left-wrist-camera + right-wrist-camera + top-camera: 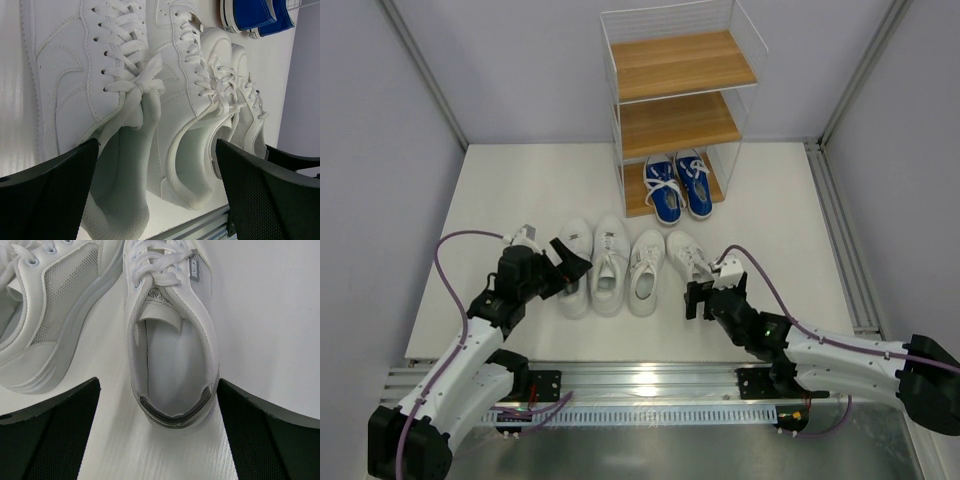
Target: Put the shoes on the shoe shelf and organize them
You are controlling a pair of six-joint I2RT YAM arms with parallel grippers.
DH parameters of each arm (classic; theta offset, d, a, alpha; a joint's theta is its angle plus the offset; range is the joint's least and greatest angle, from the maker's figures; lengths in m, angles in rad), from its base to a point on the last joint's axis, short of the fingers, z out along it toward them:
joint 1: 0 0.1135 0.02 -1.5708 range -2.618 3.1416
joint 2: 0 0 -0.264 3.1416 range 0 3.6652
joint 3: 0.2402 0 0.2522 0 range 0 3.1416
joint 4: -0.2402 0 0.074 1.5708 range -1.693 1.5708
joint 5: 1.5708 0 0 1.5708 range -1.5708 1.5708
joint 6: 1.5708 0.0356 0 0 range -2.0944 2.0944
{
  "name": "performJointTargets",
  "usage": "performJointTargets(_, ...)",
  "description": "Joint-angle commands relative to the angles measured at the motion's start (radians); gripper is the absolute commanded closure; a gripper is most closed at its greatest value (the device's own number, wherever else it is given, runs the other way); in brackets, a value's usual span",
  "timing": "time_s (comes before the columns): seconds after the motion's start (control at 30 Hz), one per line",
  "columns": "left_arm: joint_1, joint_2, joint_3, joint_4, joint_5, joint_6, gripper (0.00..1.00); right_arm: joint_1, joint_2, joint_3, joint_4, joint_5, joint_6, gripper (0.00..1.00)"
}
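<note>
The shoe shelf (680,65) stands at the back, with a blue pair (678,188) on its bottom board. Several white shoes lie in a row on the table, toes pointing to the shelf. My left gripper (574,265) is open over the heel of the leftmost shoe (576,240). In the left wrist view the left gripper (156,145) spans the collars of that shoe (65,75) and its neighbour (175,100). My right gripper (706,290) is open just behind the rightmost shoe (686,255). Seen from the right wrist, the right gripper (159,382) has a finger on each side of the heel (172,405), touching nothing.
The two upper shelf boards (678,125) hold nothing. A metal rail (650,380) runs along the table's near edge by the arm bases. Grey walls close in both sides. A purple cable (445,255) loops off the left arm.
</note>
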State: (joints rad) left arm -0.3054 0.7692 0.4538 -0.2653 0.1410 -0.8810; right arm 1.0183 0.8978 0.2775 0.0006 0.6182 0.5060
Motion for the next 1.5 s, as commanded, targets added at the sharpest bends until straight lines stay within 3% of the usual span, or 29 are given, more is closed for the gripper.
performJointTargets(0.0,0.008,-0.002,-0.017,-0.048,-0.049,0.025,0.0,-0.003,-0.06,-0.029,0.171,0.009,-0.098,0.0)
performJointTargets(0.2,0.008,0.024,-0.024,-0.02,-0.037,0.016,0.0,-0.003,-0.076,-0.069,0.22,0.06,-0.1,0.05)
performJointTargets(0.57,0.008,0.036,-0.024,-0.006,-0.029,0.014,0.0,-0.047,0.165,-0.005,0.289,0.057,-0.066,0.25)
performJointTargets(0.7,0.008,0.036,-0.023,-0.006,-0.027,0.013,0.0,-0.066,0.202,-0.003,0.343,0.034,-0.067,0.52)
performJointTargets(0.83,0.008,0.039,-0.021,-0.005,-0.027,0.014,0.0,-0.092,0.211,-0.001,0.369,-0.012,-0.09,0.88)
performJointTargets(0.9,0.008,0.039,-0.023,-0.003,-0.027,0.014,0.0,-0.113,0.223,0.005,0.371,-0.038,-0.098,0.96)
performJointTargets(1.17,0.008,0.041,-0.02,-0.009,-0.029,0.02,0.0,-0.132,0.155,0.009,0.34,-0.14,-0.109,0.96)
performJointTargets(1.47,0.009,0.062,-0.01,0.001,-0.027,0.022,0.0,-0.132,-0.138,0.118,0.044,-0.118,-0.191,0.96)
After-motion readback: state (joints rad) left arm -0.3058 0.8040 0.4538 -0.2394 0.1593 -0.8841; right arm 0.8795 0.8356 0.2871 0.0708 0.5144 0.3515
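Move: The rightmost white shoe points away from the right hand, its middle about 10 cm ahead, 5 cm left and 3 cm below. The next white shoe is roughly 6 cm ahead and 20 cm left, equally low; the right blue shoe, on the bottom shelf, some 34 cm ahead and 7 cm left. From the left hand, the rightmost white shoe lies about 34 cm right, 4 cm ahead and 9 cm below. Right hand eases forward about 4 cm, pinches the rightmost white shoe's heel collar, then lifts some 4 cm. ##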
